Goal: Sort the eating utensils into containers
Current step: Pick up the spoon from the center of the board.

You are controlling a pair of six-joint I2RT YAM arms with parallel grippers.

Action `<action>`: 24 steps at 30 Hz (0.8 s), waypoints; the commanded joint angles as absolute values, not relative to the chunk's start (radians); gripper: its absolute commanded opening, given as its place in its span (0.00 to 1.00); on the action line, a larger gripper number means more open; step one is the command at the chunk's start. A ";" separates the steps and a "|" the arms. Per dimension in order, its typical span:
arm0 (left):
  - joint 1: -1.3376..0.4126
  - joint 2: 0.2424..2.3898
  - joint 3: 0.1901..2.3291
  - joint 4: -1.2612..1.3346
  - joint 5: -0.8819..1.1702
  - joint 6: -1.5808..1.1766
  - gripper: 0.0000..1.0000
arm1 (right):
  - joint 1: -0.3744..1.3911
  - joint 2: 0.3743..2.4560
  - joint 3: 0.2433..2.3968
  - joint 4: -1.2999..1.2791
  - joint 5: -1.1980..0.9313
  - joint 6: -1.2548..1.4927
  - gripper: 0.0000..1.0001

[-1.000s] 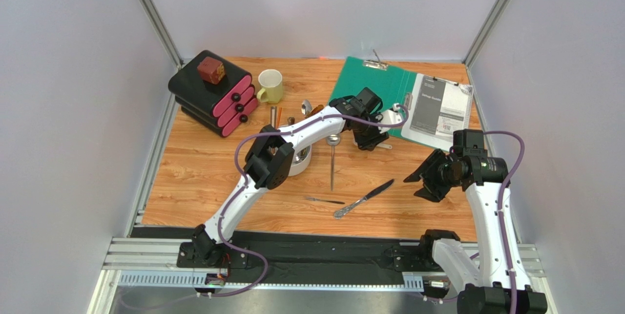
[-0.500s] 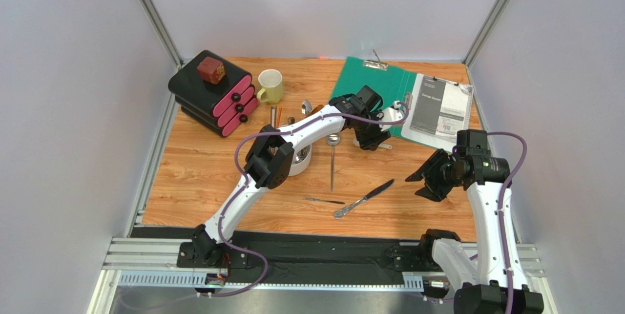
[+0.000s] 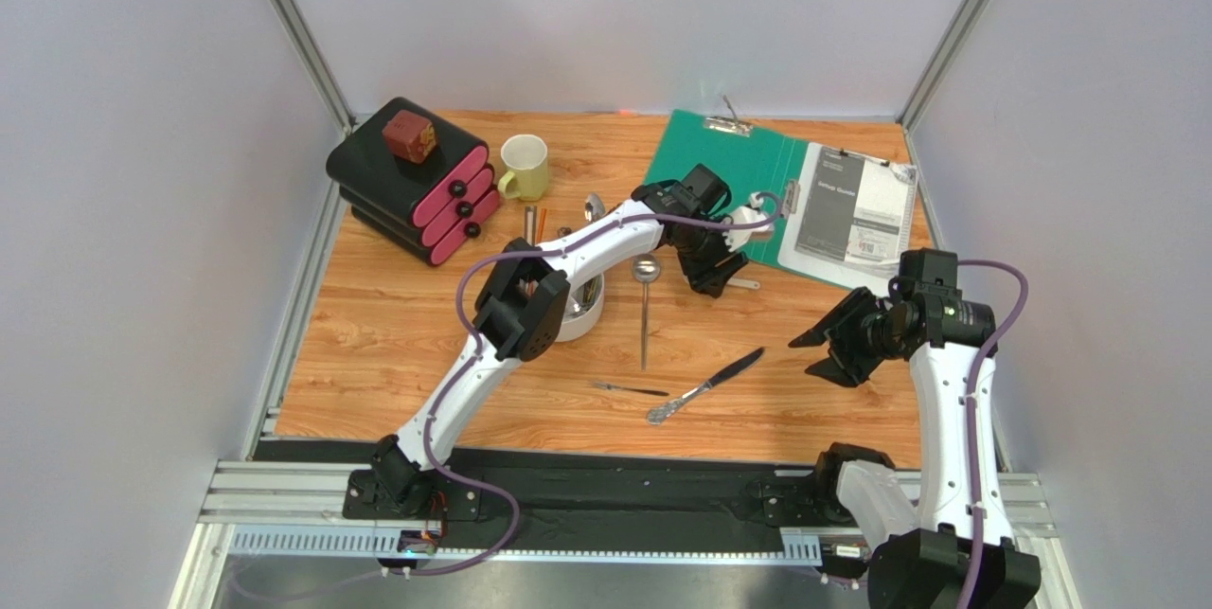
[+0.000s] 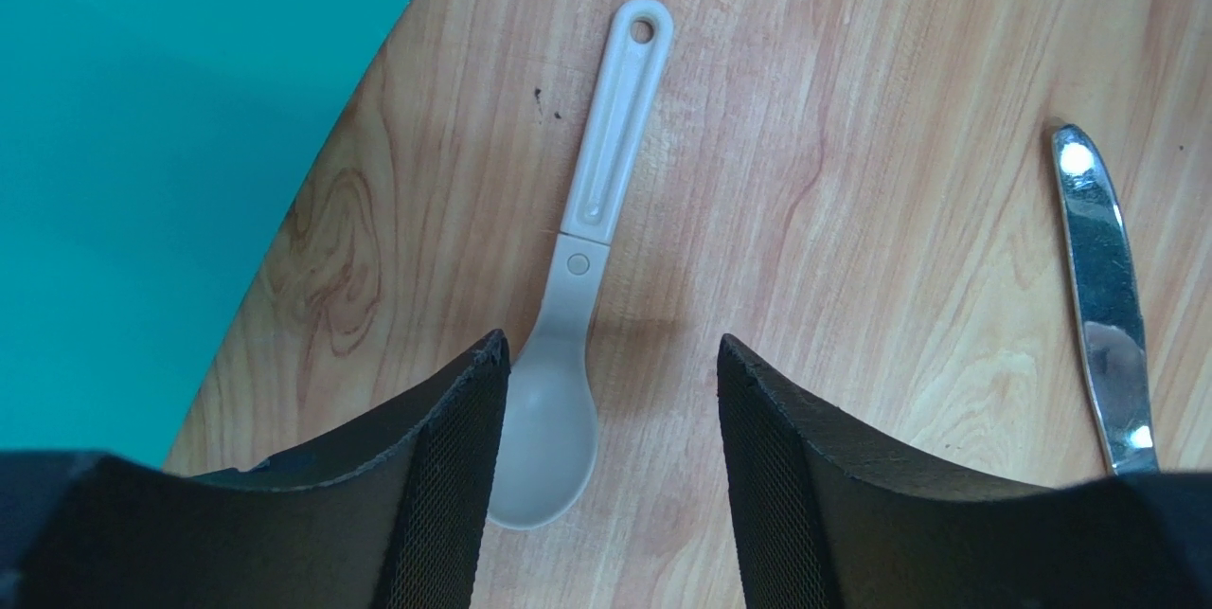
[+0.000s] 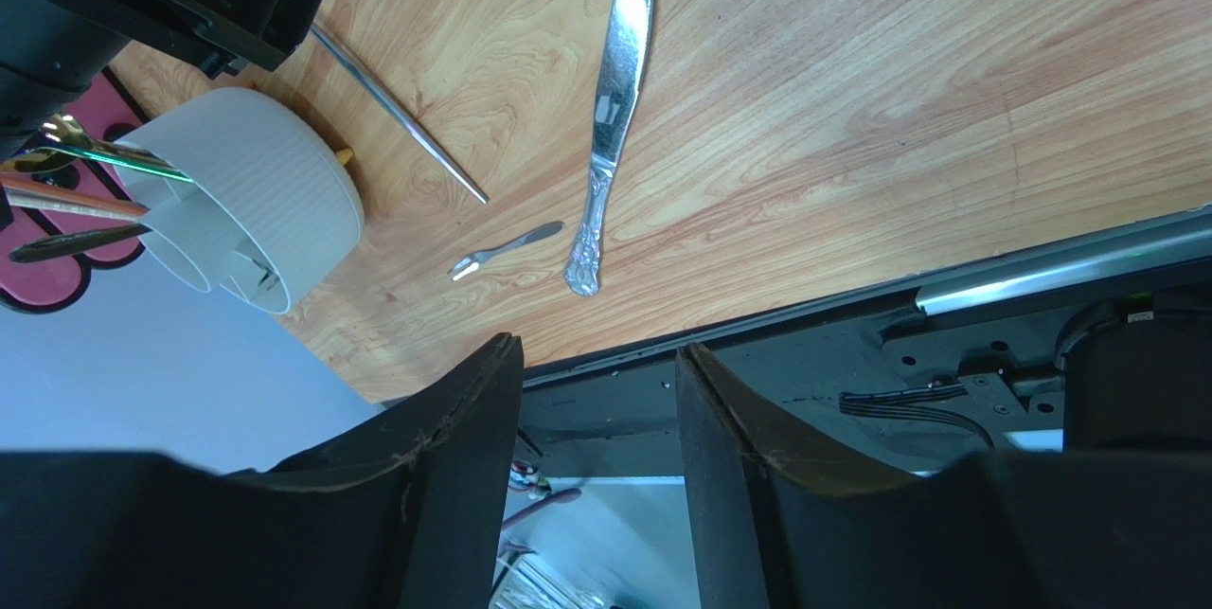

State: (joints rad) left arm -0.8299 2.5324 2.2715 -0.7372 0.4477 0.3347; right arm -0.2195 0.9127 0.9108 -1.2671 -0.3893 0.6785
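My left gripper is open and hovers low over a small white spoon lying on the wood beside the green folder. The spoon's bowl sits between the fingers, close to the left one. The round white holder is partly hidden under the left arm; several utensils stick out of it. A long thin silver utensil, a small fork and a silver knife lie on the table. My right gripper is open and empty, above the table's right side.
A green clipboard folder with papers lies at the back right. A pale yellow mug and a black and pink drawer stack with a brown cube stand at the back left. A silver utensil end lies right of the left gripper.
The left gripper has shifted slightly left and back over the white spoon. The right arm has drifted a little to the right. Both grippers stay open.
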 commanded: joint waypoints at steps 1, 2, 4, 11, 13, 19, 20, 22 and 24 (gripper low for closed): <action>-0.834 2.546 2.292 -0.744 0.515 0.308 0.61 | -0.224 0.913 0.927 -1.255 -0.428 0.655 0.48; -0.836 2.546 2.287 -0.745 0.521 0.308 0.59 | -0.224 0.913 0.931 -1.255 -0.428 0.650 0.48; -0.842 2.546 2.284 -0.744 0.525 0.307 0.57 | -0.224 0.913 0.936 -1.255 -0.426 0.647 0.48; -0.891 2.530 2.217 -0.752 0.474 0.287 0.53 | -0.227 0.907 0.966 -1.267 -0.430 0.637 0.48; -0.906 2.546 2.230 -0.773 0.451 0.261 0.46 | -0.227 0.900 0.966 -1.270 -0.433 0.635 0.48; -0.911 2.569 2.293 -0.834 0.413 0.227 0.15 | -0.229 0.882 0.954 -1.269 -0.451 0.643 0.48; -0.911 2.566 2.290 -0.850 0.411 0.227 0.11 | -0.229 0.879 0.953 -1.270 -0.453 0.644 0.48; -0.911 2.565 2.287 -0.865 0.411 0.225 0.00 | -0.227 0.871 0.948 -1.270 -0.456 0.649 0.48; -0.911 2.562 2.289 -0.894 0.414 0.213 0.00 | -0.229 0.867 0.945 -1.267 -0.459 0.653 0.48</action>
State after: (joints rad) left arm -0.9100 2.5401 2.2692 -0.7956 0.4404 0.2298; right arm -0.2241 0.8894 0.9283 -1.2675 -0.4232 0.6498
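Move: The spoon lies almost under my left hand's open fingers, its middle about 3 cm to the right, 1 cm ahead and 2 cm below; its bowl end is nearer. From that hand, the metal spoon is about 10 cm left and 4 cm back, the knife about 16 cm straight back, and the green clipboard's middle about 18 cm ahead. From my right hand the spoon is some 20 cm ahead, 12 cm left and 14 cm down. I draw my left hand back about 5 cm towards the knife, away from the clipboard, edging slightly right and sinking about 1 cm. The forward finger brings the spoon along as I close from just over half open to nearly shut, pinching its neck just behind the bowl. My fingers keep slanting down to the right. ##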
